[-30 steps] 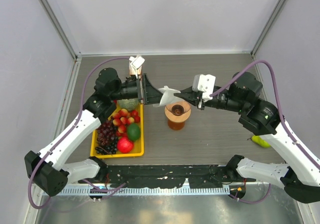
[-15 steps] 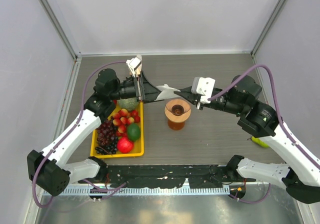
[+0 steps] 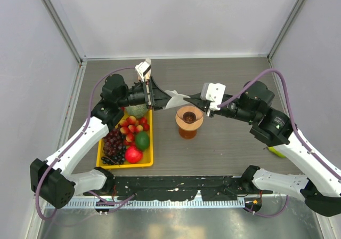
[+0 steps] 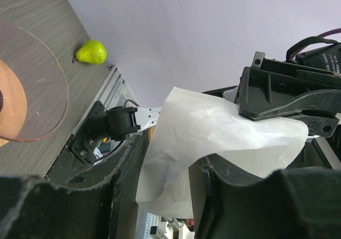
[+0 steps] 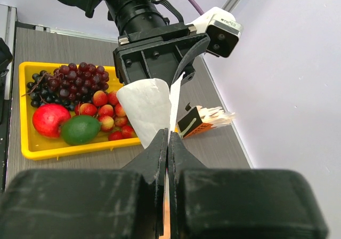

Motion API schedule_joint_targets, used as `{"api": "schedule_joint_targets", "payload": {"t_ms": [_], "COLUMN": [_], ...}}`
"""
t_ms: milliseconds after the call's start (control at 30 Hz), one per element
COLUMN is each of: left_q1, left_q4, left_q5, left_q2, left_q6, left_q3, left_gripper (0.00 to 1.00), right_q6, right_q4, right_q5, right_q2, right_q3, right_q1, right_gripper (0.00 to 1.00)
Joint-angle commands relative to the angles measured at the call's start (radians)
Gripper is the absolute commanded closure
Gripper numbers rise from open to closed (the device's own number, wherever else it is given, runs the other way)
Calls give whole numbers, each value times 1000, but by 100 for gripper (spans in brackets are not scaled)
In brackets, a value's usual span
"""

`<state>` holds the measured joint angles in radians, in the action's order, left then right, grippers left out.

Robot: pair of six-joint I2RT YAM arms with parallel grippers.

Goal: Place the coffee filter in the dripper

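The coffee filter point(image 3: 175, 98), a thin white paper cone, hangs in the air between my two grippers, just above and left of the dripper point(image 3: 189, 116). My right gripper point(image 5: 168, 137) is shut on the filter's point(image 5: 146, 108) near edge. My left gripper point(image 4: 168, 159) faces it with its jaws apart, and the filter's point(image 4: 213, 132) other end lies loosely in the gap. The dripper has a tan-orange collar and a clear bowl point(image 4: 32, 84), and it stands on a small jug of brown liquid.
A yellow tray point(image 3: 151, 143) of grapes, small round red-and-yellow fruits, an apple and a lime lies under the left arm. An upright bundle of cream papers with a dark box point(image 5: 205, 121) stands behind the tray. A green pear point(image 3: 277, 151) lies at the right.
The right gripper has hardly moved, and the filter is about where it was. The left jaws have come closer together around the paper's end.
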<state>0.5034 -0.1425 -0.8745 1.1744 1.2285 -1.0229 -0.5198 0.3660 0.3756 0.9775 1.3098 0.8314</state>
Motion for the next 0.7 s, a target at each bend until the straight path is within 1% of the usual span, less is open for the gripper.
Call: {"api": "schedule_joint_targets", "payload": {"t_ms": [0,167,233,433,500,633,667], "left_q1": [-6,-6,-5,4,12,23,23], "left_q4": [-54,-40,-17,6,-11,-26,-26], "left_q5": [-9,-9,2,11,5,-3,-3], "left_q2": [-2,-7,-9,-19,-28,-47,-51], "left_q6": [19,9,-17,-40,-55,-83,-83], "left_q3": [1,-2,-8,-12,-11,-8,-6], "left_gripper": [59,66,68,78,85,94,99], "right_q6": [9,10,7,9,9,6,6], "right_q4": [-44,-33,-36,-29,-22,-12,-9], "right_q5": [5,-3,-13,3,8,16,17], "right_q2": [0,3,6,36,47,61,64], "right_q3": [-1,-3,-1,14,20,28,29], "right_q1": [8,6,8,6,6,6,6], "right_gripper": [95,95,95,95,95,95,95]}}
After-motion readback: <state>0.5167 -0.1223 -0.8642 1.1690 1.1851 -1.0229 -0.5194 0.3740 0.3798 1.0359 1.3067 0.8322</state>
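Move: The coffee filter, already pinched in the right hand, has its middle about 4 cm to the left hand's right and some 2 cm above it, its near edge between the open left fingers. From the right hand its middle is about 4 cm left and 2 cm below. The dripper stands roughly 7 cm right of the left hand, 3 cm farther out and 15 cm lower; the fruit tray lies some 19 cm to its left, 4 cm ahead and 30 cm down. Staying in place, the left hand steadily closes its fingers from about half open to nearly shut, pinching the near edge of the paper. The right hand keeps its own pinch and, in the later half, eases about 2 cm down with 1 to 1.5 cm each to the left and forward, towards the left gripper. ##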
